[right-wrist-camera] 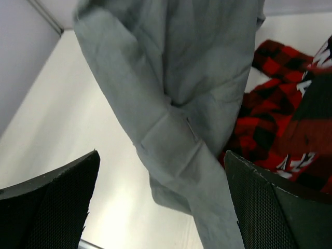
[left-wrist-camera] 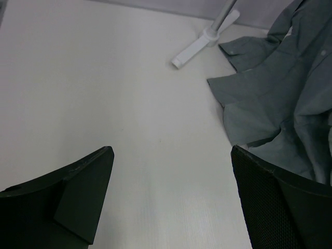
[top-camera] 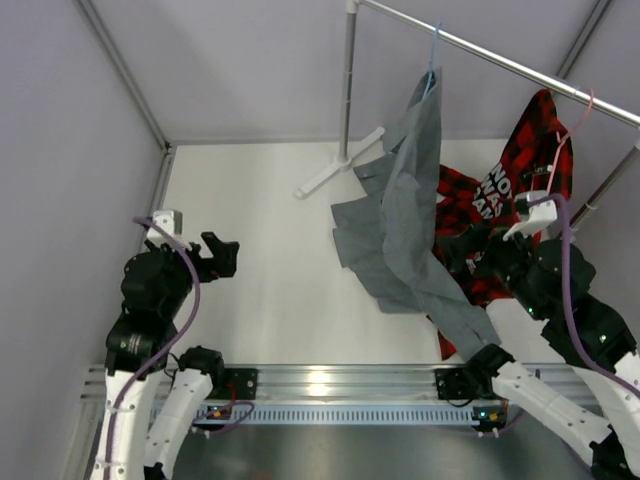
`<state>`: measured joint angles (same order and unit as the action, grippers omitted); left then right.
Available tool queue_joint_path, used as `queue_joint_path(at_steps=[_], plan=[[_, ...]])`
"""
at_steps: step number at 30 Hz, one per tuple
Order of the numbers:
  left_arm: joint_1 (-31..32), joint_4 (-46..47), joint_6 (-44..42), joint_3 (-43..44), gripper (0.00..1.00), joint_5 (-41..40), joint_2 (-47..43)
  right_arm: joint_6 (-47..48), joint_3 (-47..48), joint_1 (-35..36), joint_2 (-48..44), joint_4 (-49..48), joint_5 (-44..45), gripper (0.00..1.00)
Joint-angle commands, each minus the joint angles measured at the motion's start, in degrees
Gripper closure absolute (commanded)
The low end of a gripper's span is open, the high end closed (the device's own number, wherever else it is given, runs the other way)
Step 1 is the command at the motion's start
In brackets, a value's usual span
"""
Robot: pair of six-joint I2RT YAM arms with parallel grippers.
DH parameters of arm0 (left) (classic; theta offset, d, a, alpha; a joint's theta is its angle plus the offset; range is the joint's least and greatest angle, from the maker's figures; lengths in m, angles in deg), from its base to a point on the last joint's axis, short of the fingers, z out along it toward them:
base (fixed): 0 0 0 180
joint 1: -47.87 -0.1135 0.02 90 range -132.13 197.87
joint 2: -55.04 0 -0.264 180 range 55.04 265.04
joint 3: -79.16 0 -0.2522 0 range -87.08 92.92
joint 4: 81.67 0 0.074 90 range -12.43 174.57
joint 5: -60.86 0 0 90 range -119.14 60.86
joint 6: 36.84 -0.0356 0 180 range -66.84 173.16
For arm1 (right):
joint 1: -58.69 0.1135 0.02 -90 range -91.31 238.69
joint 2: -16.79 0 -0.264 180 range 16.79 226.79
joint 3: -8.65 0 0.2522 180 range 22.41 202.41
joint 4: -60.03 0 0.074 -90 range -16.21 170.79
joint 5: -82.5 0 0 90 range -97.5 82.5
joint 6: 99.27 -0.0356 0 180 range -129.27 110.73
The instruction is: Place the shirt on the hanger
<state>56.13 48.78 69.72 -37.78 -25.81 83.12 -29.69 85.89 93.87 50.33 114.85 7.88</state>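
The grey-green shirt [top-camera: 410, 200] hangs from the light-blue hanger [top-camera: 435, 50], whose hook is on the rail. Its lower part trails onto the table. How the hanger sits inside the shirt is hidden by cloth. My left gripper [top-camera: 215, 255] is open and empty at the left, well away from the shirt. In the left wrist view, the shirt [left-wrist-camera: 280, 93] lies beyond the open gripper [left-wrist-camera: 171, 155]. My right gripper [top-camera: 462, 252] is open beside the shirt's lower right edge. In the right wrist view, the shirt [right-wrist-camera: 176, 67] hangs just in front of the open gripper [right-wrist-camera: 161, 161], and nothing is held.
A white rack has an upright pole [top-camera: 349, 80], a slanted rail [top-camera: 500, 62] and a foot [top-camera: 335, 165] on the table. The red-and-black plaid shirt [top-camera: 520, 160] hangs on a pink hanger [top-camera: 572, 120] behind the right arm. Walls close in on the left and at the back.
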Motion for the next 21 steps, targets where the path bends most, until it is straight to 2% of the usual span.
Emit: queue_joint_path(at_steps=[1,4,8,12,14,21], plan=[[-0.08,-5.25,-0.82,6.32,0.02,-1.66,-6.53,3.47,-4.84,-0.11,-8.45,3.94,-3.94,0.01],[-0.08,-9.55,-2.49,11.32,0.02,-2.1,-7.25,2.94,-5.22,-0.2,-13.74,5.43,-4.65,0.0],[0.27,-15.88,-4.51,13.63,0.02,-2.72,-8.47,3.11,-0.48,-0.11,-13.94,13.05,-3.96,0.0],[0.8,-20.8,-2.85,13.98,0.02,-8.17,-10.76,3.99,5.06,-0.11,-10.26,20.98,5.26,0.01],[0.8,-21.07,-4.16,14.94,0.02,-5.36,-11.46,4.08,6.3,-0.11,-9.9,22.83,8.17,0.0],[0.8,-21.69,-3.72,13.82,0.02,-1.51,-11.2,3.9,4.2,-0.11,-13.06,22.66,9.32,0.01]])
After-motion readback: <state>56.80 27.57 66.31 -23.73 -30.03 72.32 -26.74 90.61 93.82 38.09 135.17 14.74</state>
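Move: The right hand, empty and open, has the grey shirt's middle about 13 cm ahead, 10 cm to its left and 12 cm below. The blue hanger is some 24 cm ahead, 9 cm left and 7 cm above; the red checked shirt lies roughly 20 cm ahead, 13 cm right and 18 cm below. From the left hand, the grey shirt is about 11 cm ahead, 43 cm right and 6 cm lower. Both open hands retreat from the shirt: left about 9 cm back and up, right about 10 cm back-right. ##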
